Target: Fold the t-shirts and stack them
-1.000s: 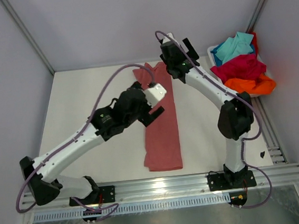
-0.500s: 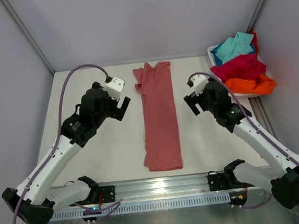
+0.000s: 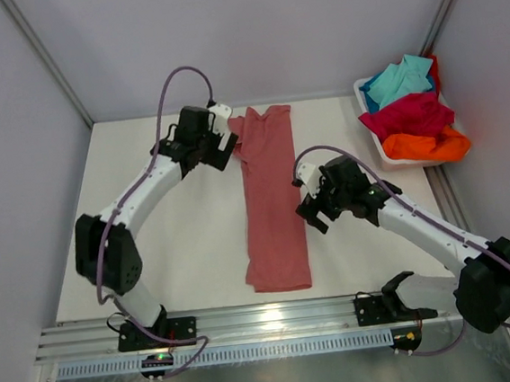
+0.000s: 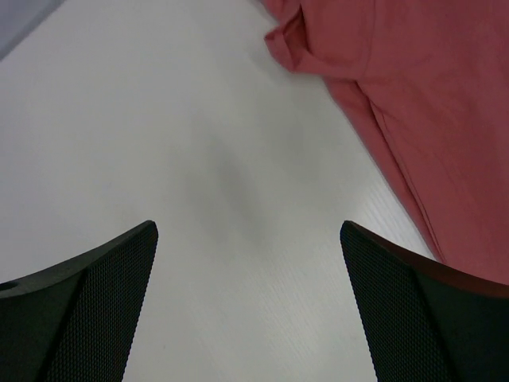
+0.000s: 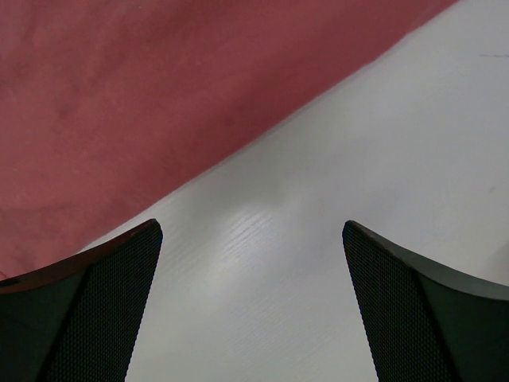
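A dusty salmon-pink t-shirt lies folded into a long narrow strip down the middle of the table. My left gripper hovers open just left of its far end. In the left wrist view the shirt's edge and a bunched sleeve sit ahead to the right, with bare table between the fingers. My right gripper is open beside the strip's right edge. In the right wrist view the pink cloth fills the upper left, and its left finger overlaps the hem.
A white tub at the back right holds turquoise, crimson and orange t-shirts in a heap. Grey walls close in the table on three sides. A metal rail runs along the near edge.
The left gripper left the strip and swung out to the left, then back to its far left corner. The right gripper came from the far end down to the strip's right edge. Both stayed open.
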Available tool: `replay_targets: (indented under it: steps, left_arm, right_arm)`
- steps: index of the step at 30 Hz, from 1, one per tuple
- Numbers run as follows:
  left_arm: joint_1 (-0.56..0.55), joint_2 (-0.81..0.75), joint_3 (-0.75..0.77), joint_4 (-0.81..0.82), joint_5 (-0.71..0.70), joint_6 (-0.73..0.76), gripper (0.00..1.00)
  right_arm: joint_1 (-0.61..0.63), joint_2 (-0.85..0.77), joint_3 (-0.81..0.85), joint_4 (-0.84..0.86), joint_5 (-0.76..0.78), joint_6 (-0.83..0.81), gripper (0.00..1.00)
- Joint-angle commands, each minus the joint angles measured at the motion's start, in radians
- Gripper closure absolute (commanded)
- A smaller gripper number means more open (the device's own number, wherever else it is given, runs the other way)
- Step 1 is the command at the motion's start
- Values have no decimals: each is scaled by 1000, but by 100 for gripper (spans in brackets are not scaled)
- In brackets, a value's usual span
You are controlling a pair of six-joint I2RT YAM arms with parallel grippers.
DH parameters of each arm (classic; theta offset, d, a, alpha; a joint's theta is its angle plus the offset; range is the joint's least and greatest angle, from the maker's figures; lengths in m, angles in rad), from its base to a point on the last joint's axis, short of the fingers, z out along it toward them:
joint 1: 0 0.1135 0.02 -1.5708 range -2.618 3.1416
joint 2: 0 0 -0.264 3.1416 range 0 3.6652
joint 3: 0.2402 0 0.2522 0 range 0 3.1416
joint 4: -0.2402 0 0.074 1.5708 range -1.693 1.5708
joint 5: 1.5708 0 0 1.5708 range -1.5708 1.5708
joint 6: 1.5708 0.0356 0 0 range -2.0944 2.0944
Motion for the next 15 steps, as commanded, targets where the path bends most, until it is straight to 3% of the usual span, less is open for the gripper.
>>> replay_targets:
  steps: [1,9,12,15]
  left_arm:
    - [71,238,280,57,58,-34,1]
    - [99,730,988,-99,107,-6,1]
    - [99,819,1075,-115,186,-17,1]
    - [99,834,1058,-61,257,-31,1]
  right_arm:
    - [77,37,44,5,-51,-32,1]
    - [246,135,42,11,24,-60,1]
    - [246,182,73,-53,7,-86,1]
    - [246,204,76,-17,76,-106,1]
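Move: The t-shirt's far-left sleeve lies about 24 cm ahead of my left hand, 4 cm to its right and 17 cm below; the shirt's far-right corner is some 33 cm ahead and 18 cm right. For my right hand, the shirt's near end is roughly 6 cm back, 8 cm left and 11 cm below, while the long right edge runs about 2 cm to its left, level with it. I sweep my left hand forward about 20 cm above the table, drifting right by some 6 cm, towards the shirt's far-left sleeve, and ease to a stop as it starts to sink. Meanwhile I bring my right hand left, down and back, about 5 cm each way, over the shirt's right edge, turning it some 15 degrees counter-clockwise. Both grippers stay wide open. ##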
